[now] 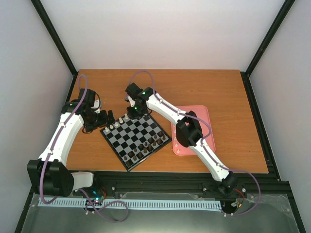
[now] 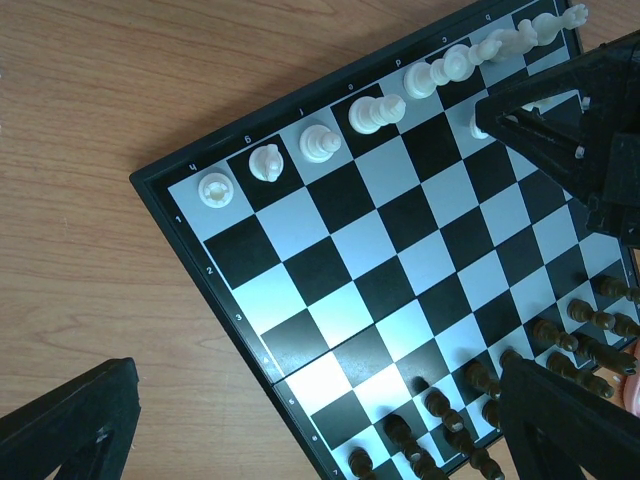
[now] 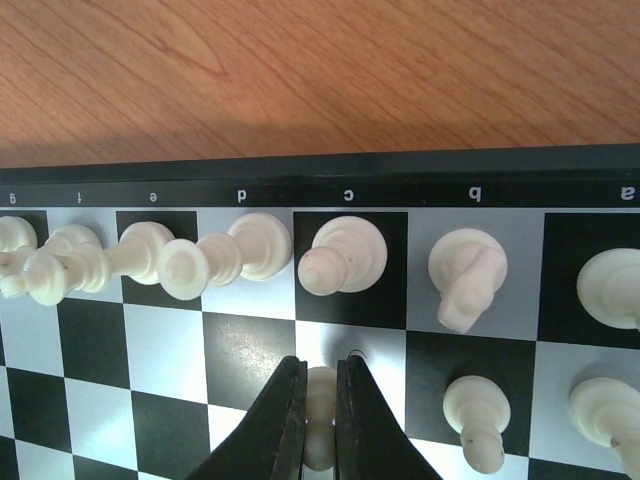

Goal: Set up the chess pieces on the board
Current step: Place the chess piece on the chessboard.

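Note:
The black and silver board [image 1: 136, 138] lies tilted on the table between the arms. In the right wrist view, cream-white chess pieces [image 3: 345, 255] stand along the lettered edge of the board [image 3: 400, 190], and two pawns [image 3: 475, 415] stand in the second row. My right gripper [image 3: 320, 365] is shut on a cream pawn [image 3: 320, 405], held upright over the silver second-row square in column c. My left gripper [image 2: 320, 375] hangs wide open above the side of the board [image 2: 330, 250] with nothing between its fingers [image 2: 70, 430]. My right gripper [image 2: 560, 130] shows there by the white row [image 2: 320, 142].
Dark brown pieces [image 2: 480, 400] crowd the opposite rows of the board. A pink tray [image 1: 206, 127] lies on the wooden table to the right of the board, partly under my right arm. Black frame posts edge the table.

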Controlling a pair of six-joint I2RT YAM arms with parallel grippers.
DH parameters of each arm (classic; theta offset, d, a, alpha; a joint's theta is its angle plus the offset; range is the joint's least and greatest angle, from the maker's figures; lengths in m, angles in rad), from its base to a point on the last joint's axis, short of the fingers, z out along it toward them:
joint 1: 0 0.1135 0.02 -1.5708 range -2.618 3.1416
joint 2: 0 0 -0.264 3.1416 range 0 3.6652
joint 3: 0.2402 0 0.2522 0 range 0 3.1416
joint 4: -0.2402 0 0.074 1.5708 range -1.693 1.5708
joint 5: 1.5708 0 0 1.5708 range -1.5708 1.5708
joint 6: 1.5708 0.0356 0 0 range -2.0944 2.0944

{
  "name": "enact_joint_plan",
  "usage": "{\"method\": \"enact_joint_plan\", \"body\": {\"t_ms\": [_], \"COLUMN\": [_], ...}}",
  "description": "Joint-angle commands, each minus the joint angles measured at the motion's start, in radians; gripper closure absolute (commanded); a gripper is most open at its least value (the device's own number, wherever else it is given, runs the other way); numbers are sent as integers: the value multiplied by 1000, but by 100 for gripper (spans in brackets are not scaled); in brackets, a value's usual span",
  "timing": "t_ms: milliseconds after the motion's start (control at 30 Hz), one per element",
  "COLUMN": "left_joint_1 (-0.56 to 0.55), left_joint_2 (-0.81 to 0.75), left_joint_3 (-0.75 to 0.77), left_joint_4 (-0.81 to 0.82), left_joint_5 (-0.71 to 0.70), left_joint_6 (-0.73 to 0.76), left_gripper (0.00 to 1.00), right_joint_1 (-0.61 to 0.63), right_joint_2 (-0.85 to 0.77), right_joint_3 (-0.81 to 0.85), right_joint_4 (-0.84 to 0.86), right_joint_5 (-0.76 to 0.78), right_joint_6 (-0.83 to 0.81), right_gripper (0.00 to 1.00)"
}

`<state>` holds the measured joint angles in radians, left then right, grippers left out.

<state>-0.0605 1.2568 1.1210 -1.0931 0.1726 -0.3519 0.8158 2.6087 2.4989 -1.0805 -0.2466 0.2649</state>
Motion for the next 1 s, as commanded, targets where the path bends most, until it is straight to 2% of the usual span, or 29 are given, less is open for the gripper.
{"method": "enact_joint_plan", "body": {"t_ms": [0, 300, 633, 967], "left_joint_1": [10, 9, 9, 9], "left_joint_2": [-22, -21, -15, -18], "left_joint_3": [3, 2, 2, 5], "left_joint_4": [-8, -8, -4, -10], "left_joint_5": [9, 7, 5, -6], "left_joint_6": [9, 11, 11, 12], "left_gripper": [0, 0, 0, 0], "right_joint_1": [11, 11, 11, 14], "right_joint_2": [23, 36, 20, -59], "right_joint_3": [29, 31, 32, 26], "right_joint_4": [-6, -2, 0, -5], "right_joint_5": [16, 17, 19, 0], "right_joint_6": [7, 5, -14, -48], "right_gripper": [93, 90, 74, 69]}}
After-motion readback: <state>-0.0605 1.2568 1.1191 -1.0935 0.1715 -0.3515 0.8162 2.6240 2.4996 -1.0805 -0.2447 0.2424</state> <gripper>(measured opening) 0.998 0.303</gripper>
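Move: Almost straight beneath the right gripper, some 3 cm down, is the empty c2 square for the white pawn it already holds. The b2 pawn stands about 1 cm farther out and 3 cm to the right, the c1 bishop roughly 2 cm out and 2 cm left, and the b1 knight about 4 cm out and 1 cm right, all some 2 cm lower than the hand. From the idle left gripper, c2 lies around 7 cm ahead, 12 cm right and 13 cm down. Lowering the held white pawn straight down by about 1 cm onto c2, the right gripper then stops at that height with its fingers still pointing down and slightly left. It opens them from nearly shut to about a third, letting go of the pawn, and stays low around it without lifting. ##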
